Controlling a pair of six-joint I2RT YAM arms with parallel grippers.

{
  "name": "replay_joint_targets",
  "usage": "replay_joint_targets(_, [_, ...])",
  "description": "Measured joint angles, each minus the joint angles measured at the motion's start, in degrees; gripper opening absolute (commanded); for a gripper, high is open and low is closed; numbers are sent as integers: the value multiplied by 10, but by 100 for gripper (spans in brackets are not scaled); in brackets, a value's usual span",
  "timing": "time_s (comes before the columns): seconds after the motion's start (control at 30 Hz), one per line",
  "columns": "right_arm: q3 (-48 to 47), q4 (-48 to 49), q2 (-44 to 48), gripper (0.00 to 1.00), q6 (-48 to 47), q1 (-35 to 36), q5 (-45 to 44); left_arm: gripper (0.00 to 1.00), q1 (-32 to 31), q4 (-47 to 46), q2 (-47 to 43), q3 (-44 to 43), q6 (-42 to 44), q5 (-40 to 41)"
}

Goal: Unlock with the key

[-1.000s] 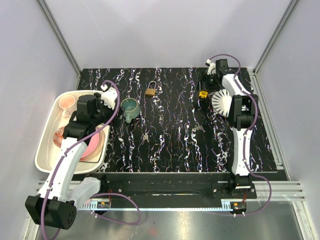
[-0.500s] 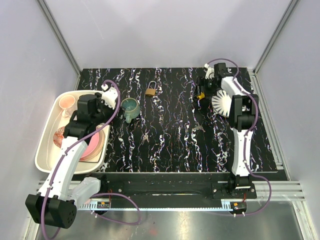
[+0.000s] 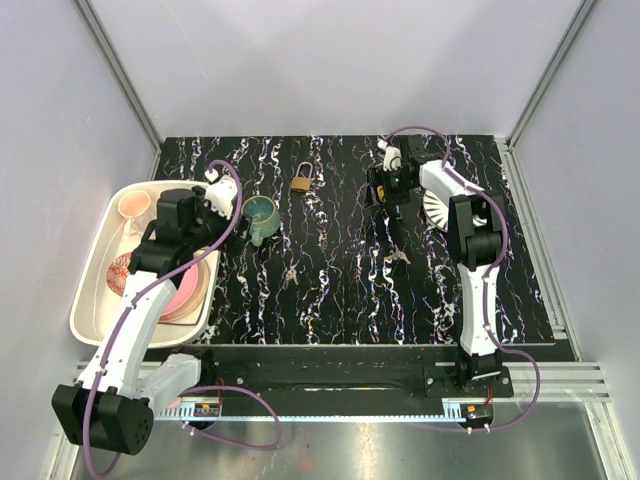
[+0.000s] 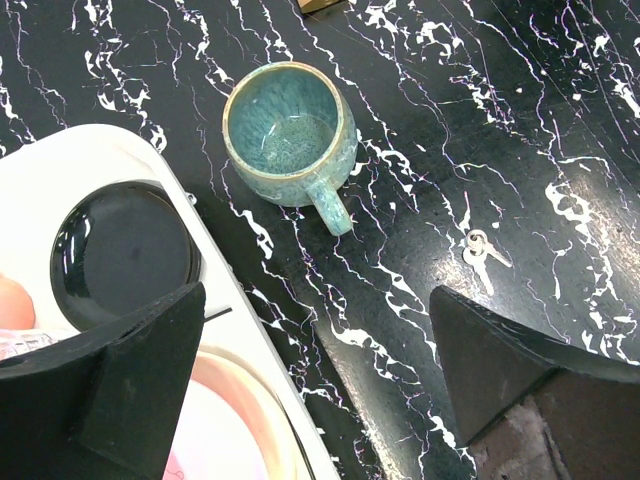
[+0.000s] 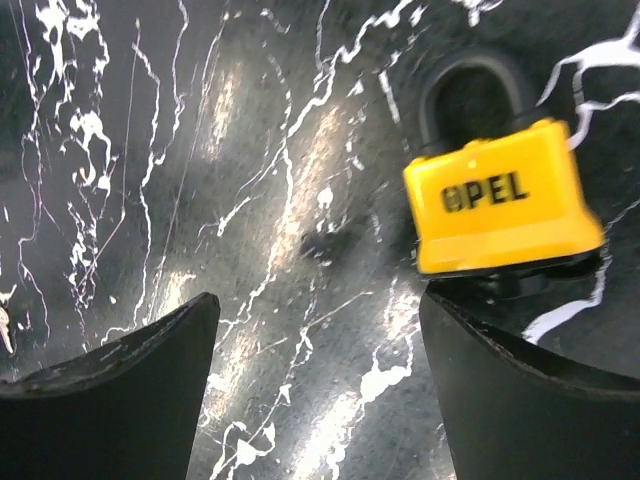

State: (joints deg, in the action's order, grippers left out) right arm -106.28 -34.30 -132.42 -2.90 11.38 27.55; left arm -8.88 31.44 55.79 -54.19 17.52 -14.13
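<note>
A small silver key (image 3: 290,272) on a ring lies mid-table; the left wrist view shows the key (image 4: 481,248) just beyond my right-hand finger. A brass padlock (image 3: 300,181) lies at the back centre. A yellow padlock (image 5: 500,200) marked OPEL lies flat right in front of the right-hand fingertip (image 5: 520,380) of my right gripper (image 5: 320,370), which is open with nothing between its jaws. My right gripper (image 3: 385,182) hovers at the back, right of the brass padlock. My left gripper (image 4: 315,380) is open and empty over the tray's edge.
A teal mug (image 4: 290,130) stands beside the cream tray (image 3: 92,300), which holds a black bowl (image 4: 125,250), a pink plate (image 3: 185,290) and a small pink cup (image 3: 133,206). A white ribbed dish (image 3: 440,205) sits under the right arm. A second small key (image 3: 400,256) lies right of centre.
My right gripper has swung left from the back right corner toward the table's middle and narrowed slightly. The yellow padlock now only partly shows from above. The left arm has not moved.
</note>
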Motion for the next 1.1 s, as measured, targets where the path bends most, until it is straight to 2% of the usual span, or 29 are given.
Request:
replay_joint_targets(0.23, [47,-36,44,89,-51,8,-61,99,0,-1,6,0,0,-8])
replay_joint_targets(0.47, [37,-55,68,91,-110,6,-146,99,0,-1,6,0,0,-15])
replay_joint_targets(0.67, [-39,-63,59,92,-134,6,-180,99,0,-1,6,0,0,-17])
replay_joint_targets(0.83, [-122,-59,14,91,-138,6,-195,99,0,-1,6,0,0,-18])
replay_joint_targets(1.1, [-171,-78,-64,91,-149,9,-203,99,0,-1,6,0,0,-19])
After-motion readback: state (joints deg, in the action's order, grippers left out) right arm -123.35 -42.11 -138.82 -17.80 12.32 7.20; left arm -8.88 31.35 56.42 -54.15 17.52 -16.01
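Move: From the right hand, the yellow padlock lies about 4 cm ahead, straight in front and some 2 cm below. From the same hand, the striped plate is roughly 22 cm to the right and level fore-and-aft, the nearer keys some 14 cm back and 2 cm right, and the brass padlock about 25 cm left and 9 cm ahead. From the left hand, the yellow padlock is about 24 cm ahead, 37 cm right and 20 cm below. The right hand backs off the yellow padlock by some 2.5 cm while swinging about 5 cm to the right, its forward finger coming free of the padlock's side, and then lifts about 6 cm and reaches forward roughly 9 cm on the padlock's right. Only then does it sink again by about 5 cm, fingers staying wide open and the wrist having rolled some 20 degrees so that they slant less to the left and point more steeply down, with the padlock in view between them and no grip taken. ##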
